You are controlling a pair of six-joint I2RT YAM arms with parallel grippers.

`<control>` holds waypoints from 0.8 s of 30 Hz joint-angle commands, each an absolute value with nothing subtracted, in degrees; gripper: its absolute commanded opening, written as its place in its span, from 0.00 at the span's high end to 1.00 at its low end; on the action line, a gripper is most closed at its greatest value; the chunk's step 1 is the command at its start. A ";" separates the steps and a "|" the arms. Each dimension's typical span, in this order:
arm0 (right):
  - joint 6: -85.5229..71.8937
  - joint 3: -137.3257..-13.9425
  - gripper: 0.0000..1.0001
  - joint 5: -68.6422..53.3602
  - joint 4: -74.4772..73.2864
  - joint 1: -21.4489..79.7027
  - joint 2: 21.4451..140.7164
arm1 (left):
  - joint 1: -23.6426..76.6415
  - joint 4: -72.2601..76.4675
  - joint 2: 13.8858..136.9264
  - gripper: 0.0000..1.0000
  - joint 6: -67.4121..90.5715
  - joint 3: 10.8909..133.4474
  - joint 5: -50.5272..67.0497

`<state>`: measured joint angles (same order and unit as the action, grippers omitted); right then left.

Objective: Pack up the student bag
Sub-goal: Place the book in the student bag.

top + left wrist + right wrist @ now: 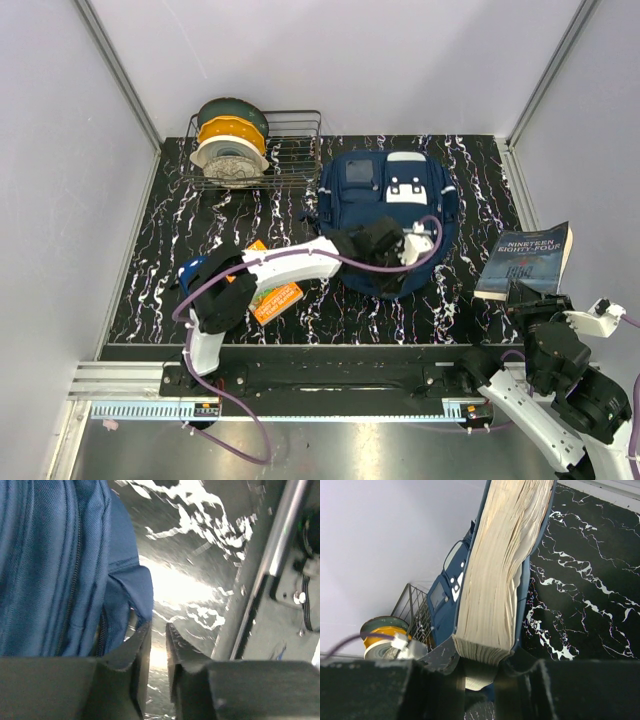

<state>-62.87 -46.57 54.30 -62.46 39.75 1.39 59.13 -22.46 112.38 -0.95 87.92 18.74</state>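
The student bag (390, 200), a navy backpack with white patches and a grey pocket panel, lies flat at the middle back of the table. My left gripper (392, 278) sits at the bag's near edge, shut to a thin slit. In the left wrist view the bag's blue fabric and zip (50, 565) lie just left of the left gripper (158, 630); nothing shows between its fingers. My right gripper (528, 298) is shut on a thick paperback book (525, 260), held upright above the table's right side. The right wrist view shows the book's page edge (505, 570) in the right gripper (482, 655), with the bag (445, 595) beyond.
A wire rack (300, 150) at the back left holds bowls and plates. An orange packet (272, 295) lies under the left arm. A metal rail (300, 380) runs along the table's near edge. Grey walls close in the table on three sides.
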 commanded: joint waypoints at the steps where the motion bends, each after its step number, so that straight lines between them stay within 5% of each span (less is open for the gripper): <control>1: -63.90 -47.29 0.99 56.60 -56.69 39.90 0.97 | 62.84 -16.96 107.32 0.66 3.87 84.11 20.76; 6: -63.81 -47.55 0.99 56.34 -56.86 39.81 0.97 | 62.67 -18.28 104.68 0.01 -1.04 86.39 12.41; 16: -65.13 -47.46 0.96 55.37 -57.74 39.81 0.70 | 61.79 -19.51 107.31 0.01 -18.26 91.57 -4.82; 24: -65.74 -47.55 0.95 55.19 -58.36 39.81 0.79 | 60.29 -19.61 110.21 0.01 -23.38 88.77 -5.27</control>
<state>-63.92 -46.54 53.74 -63.00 39.75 1.39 60.84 -21.41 109.78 -18.70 90.06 -2.24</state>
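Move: The left hand's shut fingers are at the near edge of the student bag, whose middle lies about 13 cm ahead, level left to right, and some 3 cm lower. From the same hand, the orange book lies roughly 29 cm to its left, neither ahead nor back, and about 8 cm below. From the right hand, which holds the Nineteen Eighty-Four book up in the air, the bag's middle is about 19 cm ahead, 25 cm left and 20 cm down. Back towards the base first, the left hand tugs the near edge of the bag another 4–5 cm, sinking slightly as its fingers spread wide and let go. It then reverses, rising about 7 cm while swinging some 11 cm forward over the bag's front, fingertips tilting forward nearly 30 degrees, and starts to sink again at the end. The right hand stays put, still gripping the book. ##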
